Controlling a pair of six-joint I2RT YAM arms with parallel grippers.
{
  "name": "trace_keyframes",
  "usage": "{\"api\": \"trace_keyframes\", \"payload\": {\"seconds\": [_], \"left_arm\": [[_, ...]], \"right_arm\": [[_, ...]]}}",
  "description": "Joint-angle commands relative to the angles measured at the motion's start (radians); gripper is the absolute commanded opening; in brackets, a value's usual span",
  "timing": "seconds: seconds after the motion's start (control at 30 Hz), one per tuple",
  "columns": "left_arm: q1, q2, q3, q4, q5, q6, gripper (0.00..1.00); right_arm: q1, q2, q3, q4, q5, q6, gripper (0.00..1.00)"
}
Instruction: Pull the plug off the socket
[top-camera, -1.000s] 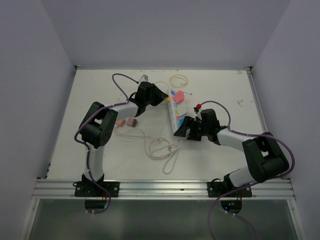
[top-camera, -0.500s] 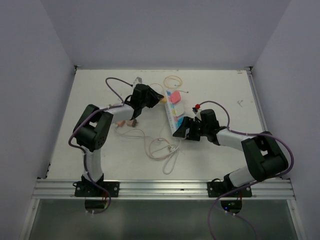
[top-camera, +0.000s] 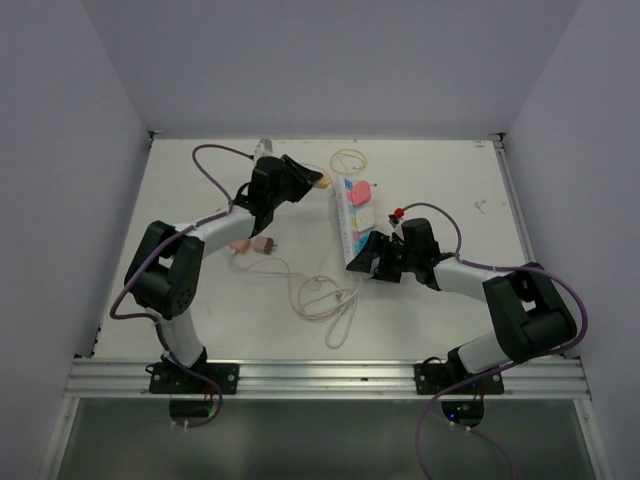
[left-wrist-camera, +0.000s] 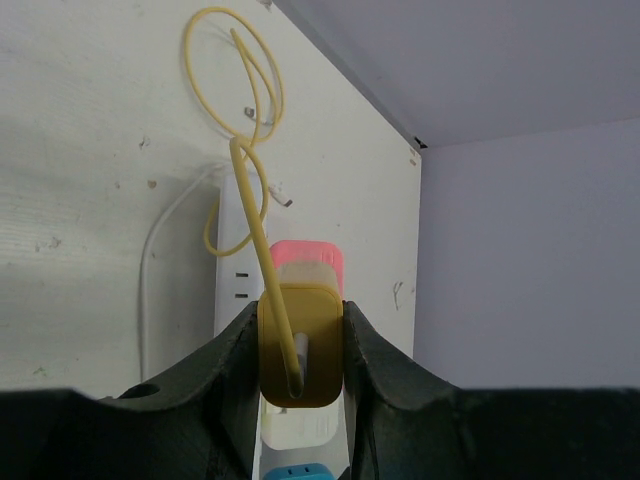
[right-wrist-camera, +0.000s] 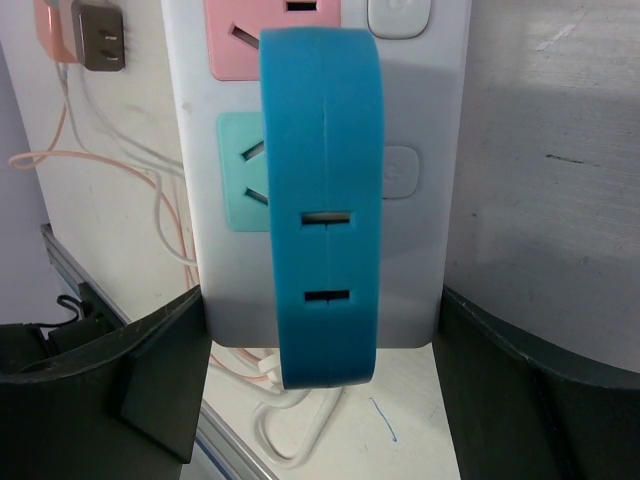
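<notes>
The socket (top-camera: 355, 222) is a long white power strip with pastel outlet faces, lying near the table's middle. My left gripper (top-camera: 308, 182) is shut on a yellow plug (top-camera: 319, 182) and holds it just left of the strip's far end, apart from it. In the left wrist view the yellow plug (left-wrist-camera: 300, 345) sits between both fingers, its yellow cord (left-wrist-camera: 250, 150) looping away, the socket (left-wrist-camera: 236, 250) behind it. My right gripper (top-camera: 362, 263) is shut on the socket's near end (right-wrist-camera: 415, 230), where a blue plug (right-wrist-camera: 320, 200) is still seated.
A pink plug (top-camera: 362, 190) and a cream one stay in the strip's far end. A brown plug (top-camera: 263, 243) with a peach cord lies left of the strip. A white cord (top-camera: 335, 300) coils toward the front. The yellow cord loops (top-camera: 350, 160) near the back.
My left gripper has moved back and to the left, away from the strip, with the yellow plug in it. The strip's far end shifted a little. The right gripper has stayed put.
</notes>
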Motion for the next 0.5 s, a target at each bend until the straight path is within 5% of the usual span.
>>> {"api": "trace_keyframes", "payload": {"seconds": [0.0, 0.47], "left_arm": [[0.030, -0.080, -0.020, 0.030, -0.023, 0.005, 0.00], [0.243, -0.255, -0.220, -0.106, 0.090, 0.205, 0.01]], "right_arm": [[-0.022, 0.079, -0.085, -0.287, 0.196, -0.006, 0.00], [-0.024, 0.074, -0.093, -0.277, 0.198, -0.006, 0.00]]}}
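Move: The left hand, already holding the freed yellow plug, is bound for the table by the teal plug, about 16 cm to its left, 3 cm farther out and 15 cm below, hidden under the arm. From this hand the brown plug lies roughly 14 cm left and 8 cm back, the salmon plug 20 cm left and 7 cm back, the power strip's middle 8 cm right and 1 cm back. From the right hand, the teal plug is some 26 cm left and 20 cm out. The left hand keeps its pinch on the yellow plug and sweeps left, gathering speed, about 11 cm away from the power strip towards the spot above the teal plug, drawing back slightly and swinging the wrist a little counter-clockwise, with its left side rising slightly. On the way the left hand lifts some 1.5 cm and sinks back by about 1 cm, while the right hand stays still with its fingers about the near end of the strip. ##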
